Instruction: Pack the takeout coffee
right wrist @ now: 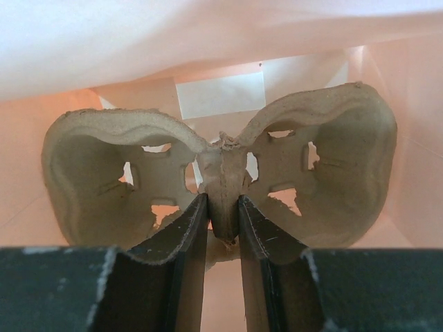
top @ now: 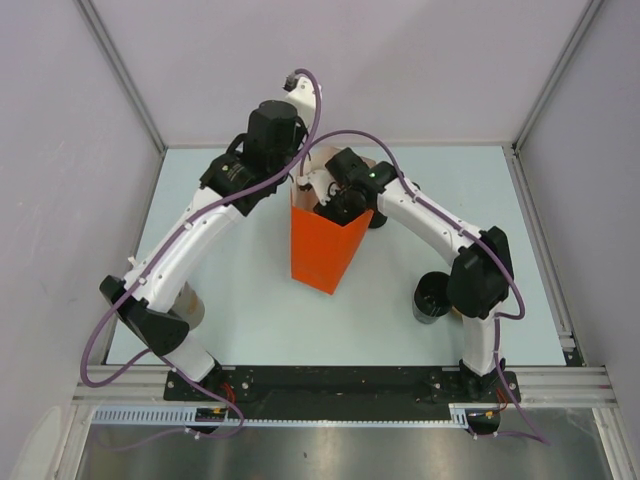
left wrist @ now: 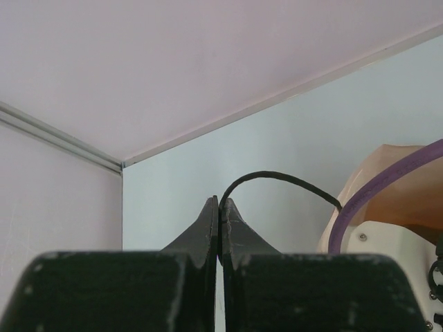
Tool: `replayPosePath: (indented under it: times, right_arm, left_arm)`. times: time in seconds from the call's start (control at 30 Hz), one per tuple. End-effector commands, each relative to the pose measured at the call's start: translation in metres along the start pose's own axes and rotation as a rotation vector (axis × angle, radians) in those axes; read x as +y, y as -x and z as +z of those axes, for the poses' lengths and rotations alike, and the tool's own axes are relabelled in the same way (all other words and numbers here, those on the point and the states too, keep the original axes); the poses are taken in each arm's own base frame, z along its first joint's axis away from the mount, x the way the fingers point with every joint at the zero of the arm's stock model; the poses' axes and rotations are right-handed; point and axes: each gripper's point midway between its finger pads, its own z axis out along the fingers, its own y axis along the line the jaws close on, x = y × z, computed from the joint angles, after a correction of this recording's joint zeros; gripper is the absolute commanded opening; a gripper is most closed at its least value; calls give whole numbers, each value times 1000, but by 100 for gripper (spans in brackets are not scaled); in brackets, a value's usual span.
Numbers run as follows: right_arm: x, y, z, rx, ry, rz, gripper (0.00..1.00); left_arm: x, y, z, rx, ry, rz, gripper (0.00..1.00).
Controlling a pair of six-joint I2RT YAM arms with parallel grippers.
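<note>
The takeout coffee (top: 432, 297), a small black lidded cup, stands on the table at the right, beside my right arm's elbow and apart from both grippers. An orange paper bag (top: 325, 255) stands upright in the middle. At the bag's top left edge, my left gripper (top: 300, 182) (left wrist: 220, 202) is shut on the bag's thin black cord handle (left wrist: 277, 175). My right gripper (top: 333, 205) (right wrist: 223, 202) reaches down into the bag's mouth. It is shut on the centre ridge of a brown pulp cup carrier (right wrist: 332, 159), whose two cup wells are empty.
A greyish cup (top: 190, 305) stands at the left, half under my left arm. Another dark object (top: 379, 218) shows just behind my right forearm, mostly hidden. Walls close the table at the back and on both sides.
</note>
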Motion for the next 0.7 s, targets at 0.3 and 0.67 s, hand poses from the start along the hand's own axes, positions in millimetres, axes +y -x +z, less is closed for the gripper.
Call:
replayPosePath:
  times: [0.3,0.67]
  right_arm:
    - [9,7,-8,-8,5,-40,52]
    - [22,28,-44,-111,31,-103,79]
  left_arm:
    - [6,27,-14,-83,33,-7,1]
    - [6,7,-7,-38,77,43,1]
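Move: The right hand is already inside the orange bag, pinching the cup carrier's middle ridge; the carrier's middle is 2 cm below the fingers, the bag's about 4 cm below. A black cup stands roughly 8 cm ahead, 10 cm right and 9 cm lower. For the left hand, which holds a bag handle, the bag's middle lies about 7 cm back, 9 cm right and 24 cm down. Inside the bag the right fingers open off the cup carrier, shifting about 1 cm; left keeps the handle. ##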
